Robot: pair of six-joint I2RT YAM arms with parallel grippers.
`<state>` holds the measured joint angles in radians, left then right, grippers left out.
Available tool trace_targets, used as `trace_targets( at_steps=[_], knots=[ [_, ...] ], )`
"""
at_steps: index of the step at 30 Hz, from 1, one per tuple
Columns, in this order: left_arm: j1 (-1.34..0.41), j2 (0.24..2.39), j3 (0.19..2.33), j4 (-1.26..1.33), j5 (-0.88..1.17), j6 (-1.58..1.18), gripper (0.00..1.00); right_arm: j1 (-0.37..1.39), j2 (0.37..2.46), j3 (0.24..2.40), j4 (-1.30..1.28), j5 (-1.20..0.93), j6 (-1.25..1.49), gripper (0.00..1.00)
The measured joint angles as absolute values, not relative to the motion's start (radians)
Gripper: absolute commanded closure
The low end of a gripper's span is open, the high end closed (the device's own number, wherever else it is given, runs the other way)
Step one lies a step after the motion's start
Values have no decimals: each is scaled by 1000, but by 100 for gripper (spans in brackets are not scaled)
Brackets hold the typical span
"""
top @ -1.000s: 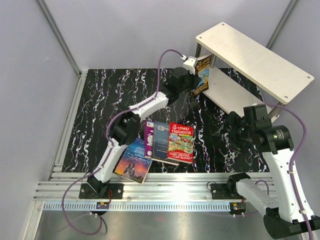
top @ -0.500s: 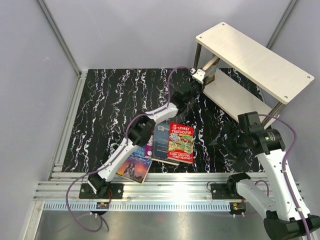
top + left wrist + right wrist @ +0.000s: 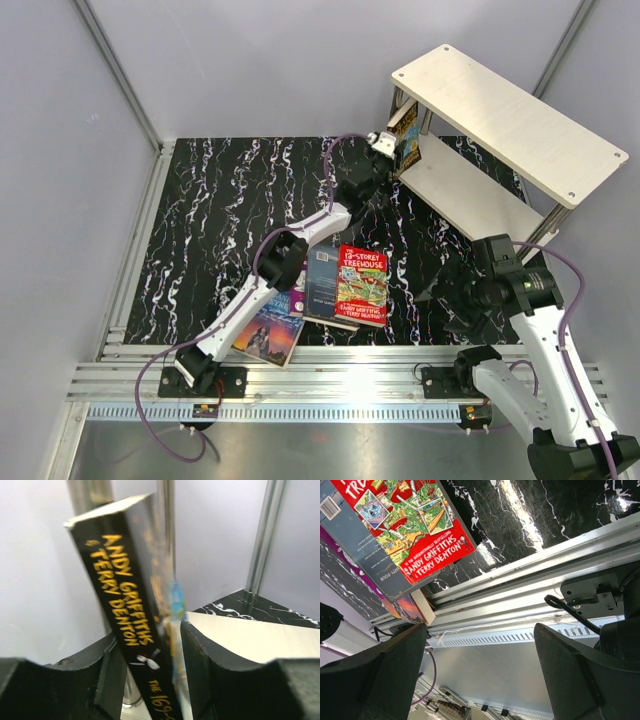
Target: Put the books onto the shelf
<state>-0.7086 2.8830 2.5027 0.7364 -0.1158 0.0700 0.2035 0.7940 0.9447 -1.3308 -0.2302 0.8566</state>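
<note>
The blue-yellow "Treehouse" book (image 3: 407, 140) stands upright at the left end of the shelf's lower board (image 3: 460, 195), leaning against a post. My left gripper (image 3: 386, 143) is open around it. In the left wrist view its black spine (image 3: 125, 610) tilts between the parted fingers (image 3: 112, 675), with a gap at the left finger and the cream board (image 3: 250, 635) to the right. The red "Treehouse" (image 3: 361, 285), the grey-blue book (image 3: 320, 280), the purple one (image 3: 297, 288) and "Jane Eyre" (image 3: 265, 330) lie overlapped on the mat. My right gripper (image 3: 450, 287) hangs open and empty right of them.
The shelf's top board (image 3: 510, 120) overhangs the lower one on silver posts (image 3: 167, 525). An aluminium rail (image 3: 330, 385) with both arm bases runs along the near edge. Grey walls (image 3: 60, 180) close the cell. The right wrist view shows the red book (image 3: 410, 525) and the rail (image 3: 530, 600).
My left arm carried the blue-yellow book in to the shelf's lower board and its jaws have parted around it. The right arm drifted down towards the near edge, still open.
</note>
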Motion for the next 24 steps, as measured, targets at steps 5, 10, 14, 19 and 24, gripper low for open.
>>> trace_targets(
  at_steps=[5,10,14,19,24],
  knots=[
    [-701,2900,2526,742,-118,54,68,204,802,919,-1304,-232,857,6],
    [-698,2873,2449,801,-117,44,75,204,815,907,-1293,-242,860,6],
    [-701,2813,2329,860,-121,42,85,204,826,907,-1276,-248,860,6],
    [-703,2802,2313,867,-123,35,97,204,816,884,-1261,-249,866,6],
    [-692,2867,2445,823,-121,-47,78,204,808,857,-1249,-250,873,7]
  ],
)
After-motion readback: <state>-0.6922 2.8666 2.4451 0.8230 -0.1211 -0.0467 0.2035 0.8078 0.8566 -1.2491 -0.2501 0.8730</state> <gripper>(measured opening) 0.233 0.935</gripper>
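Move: The 169-storey book already stands on the lower board of the shelf at its left end, leaning, with its middle about 6 cm ahead of the left hand, 3 cm right and a touch lower; the loose fingers straddle the spine. The shelf's front-left post is some 8 cm straight ahead, and the lower board's middle about 20 cm right, 3 cm back and 11 cm down. From the right hand that book lies roughly 44 cm ahead, 7 cm left. The leaning book's spine gets pinched again: the left fingers close from about half open onto both sides of it while the hand shifts about 1 cm to its left and dips slightly. It draws back a centimetre, then eases forward and up about as much, rolling some 5 degrees left side down with its hold kept. The right hand, wide open and empty, sinks about 2 cm. ##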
